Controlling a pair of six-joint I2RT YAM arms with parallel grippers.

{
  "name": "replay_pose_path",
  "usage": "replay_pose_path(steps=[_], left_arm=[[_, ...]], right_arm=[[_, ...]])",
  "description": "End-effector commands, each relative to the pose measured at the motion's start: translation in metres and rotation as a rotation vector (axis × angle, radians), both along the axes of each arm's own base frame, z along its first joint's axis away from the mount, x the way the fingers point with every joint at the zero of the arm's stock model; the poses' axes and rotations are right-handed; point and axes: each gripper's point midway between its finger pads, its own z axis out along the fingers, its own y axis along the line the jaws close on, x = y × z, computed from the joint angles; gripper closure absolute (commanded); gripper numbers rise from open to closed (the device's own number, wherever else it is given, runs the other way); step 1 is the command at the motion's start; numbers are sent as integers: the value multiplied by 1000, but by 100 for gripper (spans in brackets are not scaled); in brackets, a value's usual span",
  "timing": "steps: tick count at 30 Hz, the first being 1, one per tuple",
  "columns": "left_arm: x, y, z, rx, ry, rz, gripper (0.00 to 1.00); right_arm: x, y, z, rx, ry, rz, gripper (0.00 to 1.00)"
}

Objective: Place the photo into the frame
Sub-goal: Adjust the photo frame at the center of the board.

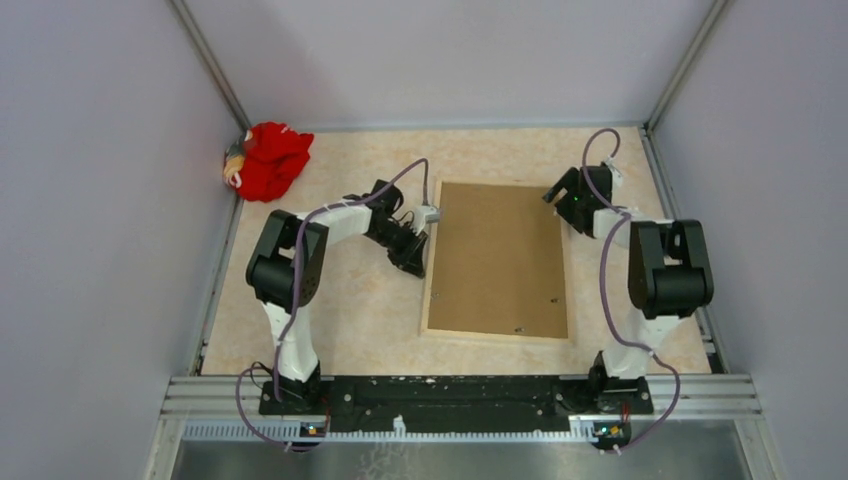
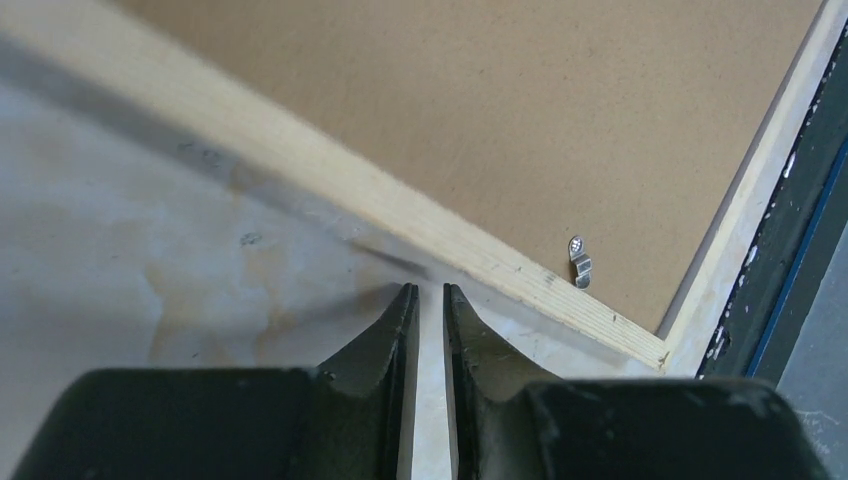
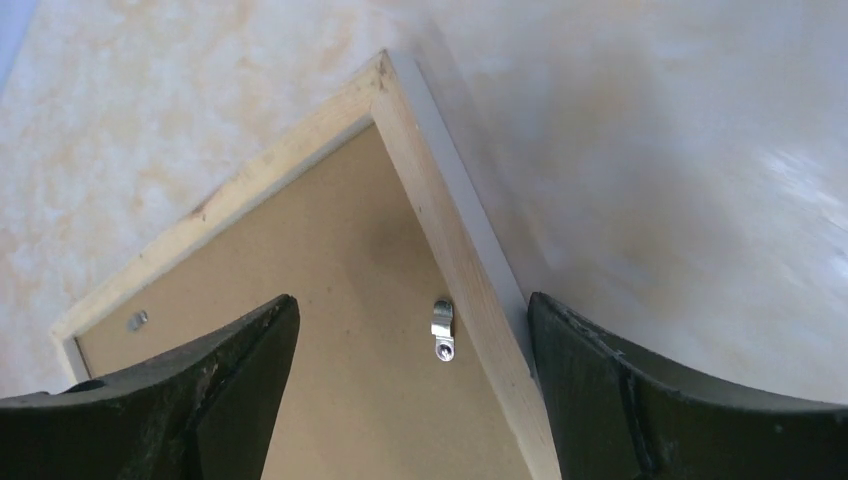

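Note:
The frame (image 1: 431,280) lies face down on the table, its light wood rear edges up. A plain brown backing board (image 1: 500,258) fills it. The photo is hidden. My left gripper (image 1: 417,266) sits low at the frame's left side. In the left wrist view it (image 2: 431,292) stands on the table just short of the wooden rail (image 2: 330,175), open by a narrow gap with nothing in it. My right gripper (image 1: 562,195) hovers over the frame's far right corner. In the right wrist view it (image 3: 412,300) is wide open, straddling the rail (image 3: 440,230) and a metal clip (image 3: 442,329).
A red cloth bundle (image 1: 268,160) lies in the far left corner. Grey walls close in the table on three sides. Another metal clip (image 2: 579,260) sits on the board near the frame's near left corner. The arms' mounting rail (image 1: 460,395) runs along the near edge.

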Motion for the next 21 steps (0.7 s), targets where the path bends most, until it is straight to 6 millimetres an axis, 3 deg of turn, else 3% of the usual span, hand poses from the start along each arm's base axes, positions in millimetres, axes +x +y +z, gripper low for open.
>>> replay_pose_path(steps=[1,4,8,11,13,15,18,21], left_arm=[[-7,-8,9,-7,-63,-54,79],[-14,-15,8,-8,-57,-71,79],[-27,-26,9,-18,-36,-109,78],[-41,-30,15,-22,-12,-161,69],[-49,-25,24,-20,-6,-201,61],[-55,-16,35,-14,-23,-232,55],[-60,-2,57,-35,-50,-256,46],[-52,14,81,-64,-71,-248,44]], right_arm=[[46,81,15,122,-52,239,17],[69,149,18,186,-56,396,18],[87,240,37,221,-89,612,18],[89,287,45,221,-69,745,17],[92,296,53,190,-84,773,16],[95,289,61,146,-100,765,15],[95,268,81,86,-136,734,13],[89,232,112,34,-200,648,12]])
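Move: The photo frame lies face down between the hands. Its middle is about 12 cm back and 15 cm left of the right hand, and a couple of centimetres lower; its far right corner is some 5 cm ahead and 3 cm right of that hand. From the left hand the frame's middle lies roughly 21 cm right and 3 cm ahead, the middle of its left bar 3 cm right and 3 cm ahead, the near left corner 15 cm back and 2 cm right. The frame's right bar, near its far corner, already has a finger of the wide-open right hand against its outer side; that hand sweeps left about 30 cm, arcing forward and then partly back, rising some 4 cm and turning about 45 degrees counter-clockwise, until its fingers are over the board. The left hand, beside the left bar, draws back 6 cm, then rises a little while its fingers open. ##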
